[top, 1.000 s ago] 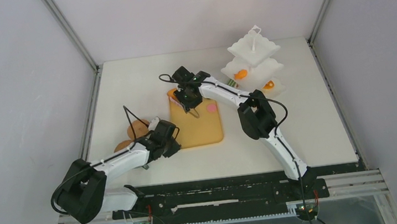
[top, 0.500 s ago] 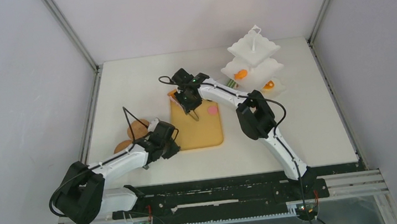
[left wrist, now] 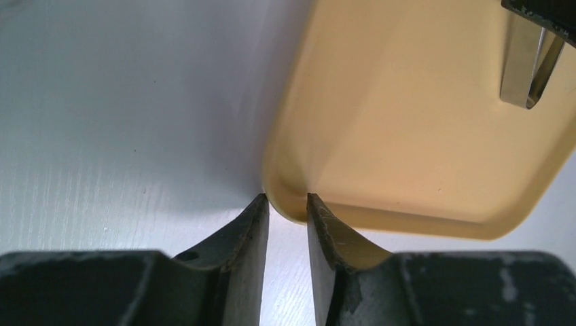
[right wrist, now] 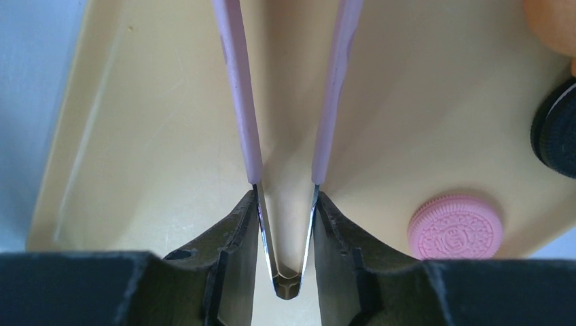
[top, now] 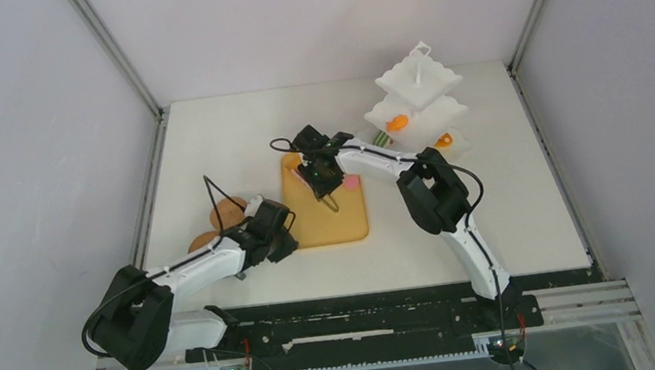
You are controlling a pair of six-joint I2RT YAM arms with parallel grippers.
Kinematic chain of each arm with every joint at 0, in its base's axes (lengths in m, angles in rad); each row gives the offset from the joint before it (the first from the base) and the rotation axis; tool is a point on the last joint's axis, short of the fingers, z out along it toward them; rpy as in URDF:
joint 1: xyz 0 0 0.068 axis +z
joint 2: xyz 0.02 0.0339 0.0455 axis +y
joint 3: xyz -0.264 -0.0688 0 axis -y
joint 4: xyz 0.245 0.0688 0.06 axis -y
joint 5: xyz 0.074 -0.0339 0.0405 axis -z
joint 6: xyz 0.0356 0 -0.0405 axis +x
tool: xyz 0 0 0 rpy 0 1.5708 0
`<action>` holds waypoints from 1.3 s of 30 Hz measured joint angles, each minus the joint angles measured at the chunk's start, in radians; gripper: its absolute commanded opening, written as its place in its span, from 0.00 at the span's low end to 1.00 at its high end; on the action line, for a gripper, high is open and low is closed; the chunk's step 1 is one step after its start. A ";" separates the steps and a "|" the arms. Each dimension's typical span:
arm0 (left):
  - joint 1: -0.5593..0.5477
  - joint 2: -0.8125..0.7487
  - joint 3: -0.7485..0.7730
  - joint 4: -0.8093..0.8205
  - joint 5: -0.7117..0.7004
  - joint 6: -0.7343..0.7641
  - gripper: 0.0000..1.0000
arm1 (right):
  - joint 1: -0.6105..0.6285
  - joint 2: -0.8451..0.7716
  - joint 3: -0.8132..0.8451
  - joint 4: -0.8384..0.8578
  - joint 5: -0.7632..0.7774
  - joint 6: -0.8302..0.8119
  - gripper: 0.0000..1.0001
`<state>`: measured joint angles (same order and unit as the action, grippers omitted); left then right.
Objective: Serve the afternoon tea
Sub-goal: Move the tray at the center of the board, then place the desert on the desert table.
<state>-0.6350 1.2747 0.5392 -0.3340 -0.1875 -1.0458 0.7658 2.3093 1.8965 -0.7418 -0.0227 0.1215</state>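
A pink round [right wrist: 455,227] lies on the yellow tray [right wrist: 156,122], with a black round [right wrist: 557,139] and an orange pastry [right wrist: 553,24] at the right edge of the right wrist view. My right gripper [right wrist: 285,200] is shut on the thin pink tongs [right wrist: 234,102], whose arms reach out over the tray with nothing between them. From above, the right gripper [top: 321,178] hovers over the tray's far half, next to the pink round [top: 353,181]. My left gripper [left wrist: 286,204] is shut on the tray's near left corner [left wrist: 289,197]. Two orange tarts [top: 398,122] [top: 444,141] sit on the white tiered stand [top: 415,93].
Cork coasters [top: 227,212] [top: 201,241] lie left of the tray, just beyond the left arm. The tiered stand occupies the far right of the table. The metal end of the tongs [left wrist: 526,68] hangs over the tray in the left wrist view.
My right gripper has moved toward the near side and slightly right over the tray with the tongs, squeezing them a little narrower. The left gripper has stayed at the tray corner.
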 measured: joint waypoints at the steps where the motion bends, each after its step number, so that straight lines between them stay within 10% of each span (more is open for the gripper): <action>1: -0.001 0.001 0.002 -0.002 0.000 0.000 0.36 | 0.000 -0.006 -0.010 0.001 -0.001 0.000 0.33; 14: -0.007 -0.002 0.033 -0.070 0.002 -0.001 0.53 | 0.002 -0.143 -0.106 -0.002 0.009 0.004 0.32; 39: -0.007 -0.006 0.237 -0.229 -0.027 0.058 0.57 | 0.034 -0.760 -0.512 -0.053 0.139 0.107 0.32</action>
<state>-0.6422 1.2690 0.7757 -0.5632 -0.2146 -0.9874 0.7994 1.5490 1.3849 -0.7944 0.1162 0.2283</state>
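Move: The left fingers straddle the tray's near left corner, so the tray's middle is about 12 cm ahead and 8 cm right of that hand, near its height; the far lidded mug is roughly 13 cm left and 9 cm ahead. The right hand, holding the tongs, hangs some 2 cm above the tray, its middle 1 cm back. From there the pink biscuit is about 6 cm right and 2 ahead, the black one 5 right and 8 ahead. Open the left fingers while easing the left gripper about 1 cm back and left, then raise it clear of the tray corner, some 5 cm up and a little forward. Keep the tongs gripped in the right hand, slide it low a centimetre or so back and right, then lift it about 15 cm while swinging back and right, 9 to 10 cm each, away from the tray, tipping the fingers outward some 10 degrees. ##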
